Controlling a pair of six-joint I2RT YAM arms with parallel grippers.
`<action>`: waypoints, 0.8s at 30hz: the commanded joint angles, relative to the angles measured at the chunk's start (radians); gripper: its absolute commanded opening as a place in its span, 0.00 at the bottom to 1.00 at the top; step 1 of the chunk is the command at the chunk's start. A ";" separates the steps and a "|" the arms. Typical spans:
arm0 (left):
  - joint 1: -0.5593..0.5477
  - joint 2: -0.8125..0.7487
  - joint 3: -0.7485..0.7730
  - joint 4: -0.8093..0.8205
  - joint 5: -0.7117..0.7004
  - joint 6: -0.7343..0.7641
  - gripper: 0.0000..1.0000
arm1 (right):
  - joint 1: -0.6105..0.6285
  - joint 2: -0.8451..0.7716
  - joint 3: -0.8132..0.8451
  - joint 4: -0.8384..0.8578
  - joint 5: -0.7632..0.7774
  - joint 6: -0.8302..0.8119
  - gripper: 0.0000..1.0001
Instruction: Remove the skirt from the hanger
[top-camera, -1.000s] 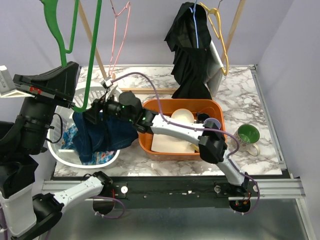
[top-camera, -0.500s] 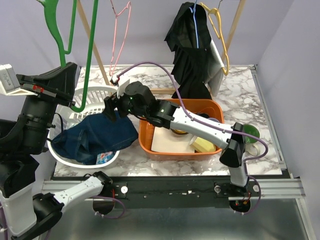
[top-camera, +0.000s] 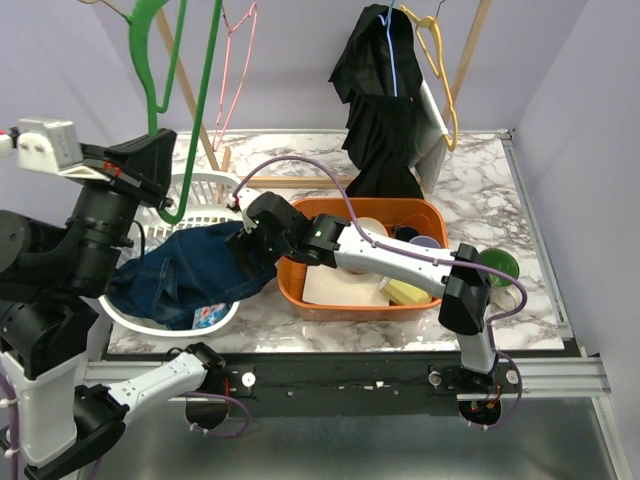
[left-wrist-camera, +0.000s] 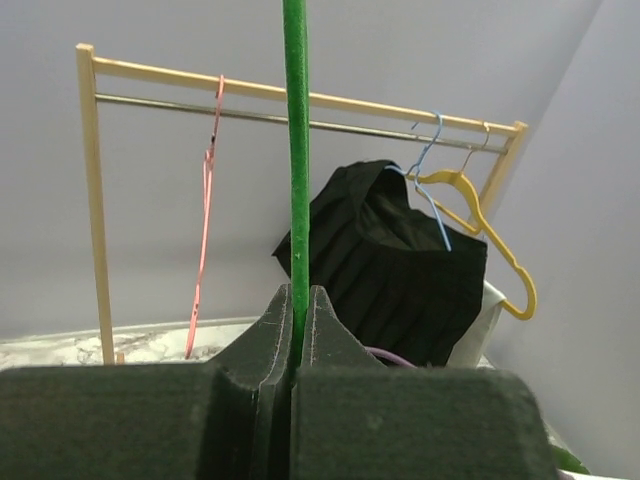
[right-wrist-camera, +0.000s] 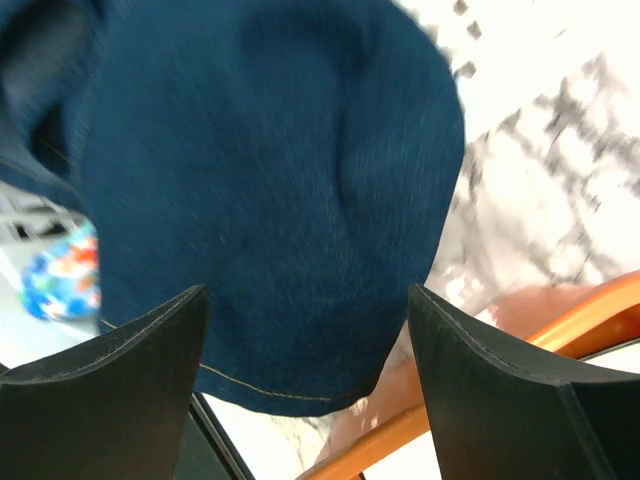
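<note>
The green hanger (top-camera: 199, 100) is bare and held up at the left, its shaft (left-wrist-camera: 296, 150) pinched between the jaws of my left gripper (top-camera: 165, 170) (left-wrist-camera: 295, 300), which is shut on it. The blue denim skirt (top-camera: 195, 275) lies crumpled in the white laundry basket (top-camera: 215, 318), apart from the hanger. My right gripper (top-camera: 248, 255) hovers over the skirt's right edge. In the right wrist view its jaws (right-wrist-camera: 308, 292) stand wide open, with the skirt (right-wrist-camera: 270, 200) below them and nothing gripped.
An orange tub (top-camera: 420, 212) with dishes sits right of the basket. A green mug (top-camera: 497, 268) stands further right. On the wooden rack hang a pink hanger (top-camera: 235, 60), a black garment (top-camera: 380, 110) on a blue hanger, and a yellow hanger (top-camera: 440, 80).
The skirt was already off the green hanger and in the basket. The right gripper stayed open and moved down to the right. The left arm lowered the bare hanger.
</note>
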 joint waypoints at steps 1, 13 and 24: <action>0.002 -0.006 -0.056 0.032 -0.013 -0.008 0.00 | 0.001 0.000 -0.067 0.033 -0.050 0.014 0.86; 0.001 -0.018 -0.085 0.041 -0.042 0.020 0.00 | 0.001 -0.016 -0.107 0.131 -0.077 0.003 0.38; 0.001 -0.031 -0.093 0.043 -0.051 0.028 0.00 | 0.002 -0.069 -0.040 0.079 -0.011 -0.001 0.01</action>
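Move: The denim skirt lies draped over the white basket, its middle about 12 cm to the right hand's left, 2 cm back and 6 below; its near end is right under those open fingers. The basket's middle is some 18 cm left, 3 farther out and 12 below, the orange bin's about 27 cm right, 4 farther out and 14 below. From the left hand the skirt's middle is roughly 4 cm ahead, 7 left and 45 below. The right fingers shut on the denim skirt's near end and pinch up a fold: the hand sinks about 3 cm onto the cloth, drifting slightly back, then closes from wide open to shut while easing up about 1 cm. The left hand keeps its grip on the green hanger, dips some 3.5 cm and goes 2 cm forward, then nearly holds there. ##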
